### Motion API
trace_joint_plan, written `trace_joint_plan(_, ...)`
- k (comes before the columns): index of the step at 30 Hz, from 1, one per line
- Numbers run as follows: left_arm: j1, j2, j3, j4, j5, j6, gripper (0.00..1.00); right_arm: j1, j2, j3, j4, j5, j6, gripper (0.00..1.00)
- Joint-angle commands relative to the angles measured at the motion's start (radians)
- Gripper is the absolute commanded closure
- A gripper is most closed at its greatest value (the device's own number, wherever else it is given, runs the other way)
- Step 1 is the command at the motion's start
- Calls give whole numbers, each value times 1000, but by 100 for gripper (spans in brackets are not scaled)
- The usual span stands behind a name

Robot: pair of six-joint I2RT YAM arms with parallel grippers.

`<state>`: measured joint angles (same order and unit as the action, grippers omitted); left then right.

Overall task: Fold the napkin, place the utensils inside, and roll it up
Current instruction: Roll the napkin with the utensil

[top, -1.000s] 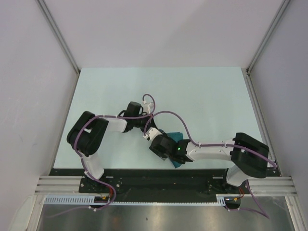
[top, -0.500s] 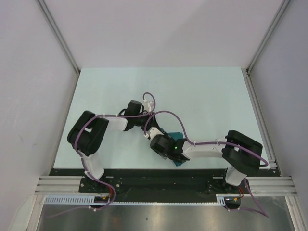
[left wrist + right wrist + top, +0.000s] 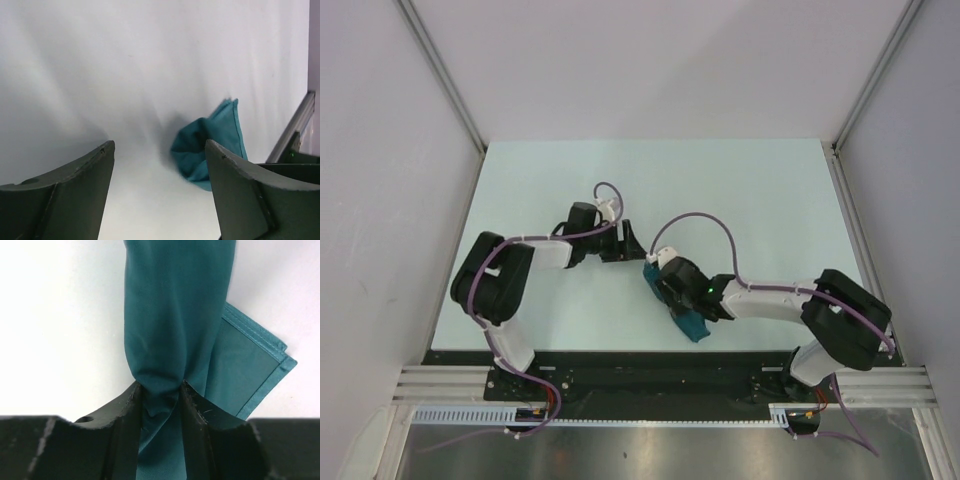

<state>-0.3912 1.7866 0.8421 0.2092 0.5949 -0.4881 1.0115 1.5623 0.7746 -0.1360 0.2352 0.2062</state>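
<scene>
The napkin point(image 3: 693, 326) is a teal cloth rolled into a narrow bundle near the table's front edge, between the two arms. My right gripper point(image 3: 667, 284) sits on top of it. The right wrist view has the napkin point(image 3: 175, 315) running away from the camera, with a flat hemmed corner sticking out on the right. There the right gripper point(image 3: 160, 386) is shut, pinching the bundle. My left gripper point(image 3: 628, 243) stands open just to the left of the roll, holding nothing. In the left wrist view the napkin point(image 3: 210, 142) lies beyond the left gripper point(image 3: 159, 145). The utensils are hidden.
The pale table point(image 3: 740, 200) is bordered by white walls on three sides. A metal frame rail point(image 3: 297, 125) runs along the near edge just in front of the napkin. Purple cables loop over both arms.
My left gripper has opened and drawn back to the left, away from the napkin. The right gripper has closed on the roll and shifted slightly to the right along it.
</scene>
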Motion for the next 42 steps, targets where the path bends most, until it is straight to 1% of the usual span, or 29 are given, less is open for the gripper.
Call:
trace_joint_plan(1, 60, -70, -63, 67, -24, -35, 22, -122, -86, -84, 58, -305, 44, 64)
trace_joint_plan(2, 60, -82, -70, 93, -17, -29, 21, -145, -96, -93, 68, -347, 42, 64)
trace_joint_plan(3, 58, -88, -87, 110, 3, -26, 22, -190, -100, -109, 85, -422, 44, 64)
trace_joint_plan(5, 57, -107, -104, 180, 34, -30, 21, -235, -104, -116, 99, -493, 42, 64)
trace_joint_plan(6, 51, -111, -119, 199, 57, -32, 21, -279, -104, -121, 104, -561, 41, 64)
trace_joint_plan(8, 43, -124, -127, 240, 74, -26, 21, -321, -94, -126, 114, -621, 36, 64)
trace_joint_plan(9, 35, -125, -130, 251, 88, -26, 21, -361, -88, -127, 116, -686, 33, 64)
trace_joint_plan(11, 25, -121, -129, 286, 105, -26, 21, -404, -65, -132, 125, -741, 33, 65)
trace_joint_plan(12, 12, -113, -124, 295, 111, -27, 21, -422, -59, -135, 125, -796, 33, 64)
trace_joint_plan(13, 6, -109, -120, 305, 123, -32, 22, -459, -50, -141, 139, -819, 33, 65)
trace_joint_plan(15, -18, -92, -104, 328, 131, -35, 21, -485, -21, -141, 164, -867, 27, 65)
trace_joint_plan(20, -63, -36, -52, 372, 132, -63, 22, -507, 27, -127, 180, -902, 36, 65)
trace_joint_plan(24, -74, 5, -15, 397, 137, -89, 24, -516, 67, -120, 188, -930, 42, 66)
trace_joint_plan(31, -98, 51, 23, 377, 160, -84, 36, -527, 108, -106, 205, -978, 55, 65)
trace_joint_plan(35, -106, 63, 5, 364, 167, -75, 43, -536, 133, -107, 233, -1025, 74, 66)
trace_joint_plan(41, -109, 57, -26, 364, 169, -73, 52, -550, 160, -106, 240, -1027, 78, 66)
trace_joint_plan(42, -109, 57, -28, 364, 169, -75, 57, -550, 162, -106, 240, -1025, 78, 66)
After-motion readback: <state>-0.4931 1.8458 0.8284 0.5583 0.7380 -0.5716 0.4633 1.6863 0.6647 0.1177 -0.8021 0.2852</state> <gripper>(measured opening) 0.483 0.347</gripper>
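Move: The napkin roll's far-left end lies about 4 cm back and 4 cm to the right of the open left hand, a couple of centimetres lower; the right gripper's grip on the roll is some 11 cm back and 8 cm right of it. The right hand already pinches the roll: that same end lies roughly 8 cm ahead and 4 cm left of it, the near end some 7 cm back and 5 cm right, and the loose flap about 3 cm ahead and 2 cm right. Rolling over by nearly 50 degrees, the right hand keeps its pinch on the napkin roll and swings its fingers from steeply down to pointing left and flatter; it shifts about 3.5 cm right, then eases partly back. The left hand clears leftward briefly, then sweeps some 9 cm right while rising, over the roll's far-left end, its fingers partly closing around that end. ##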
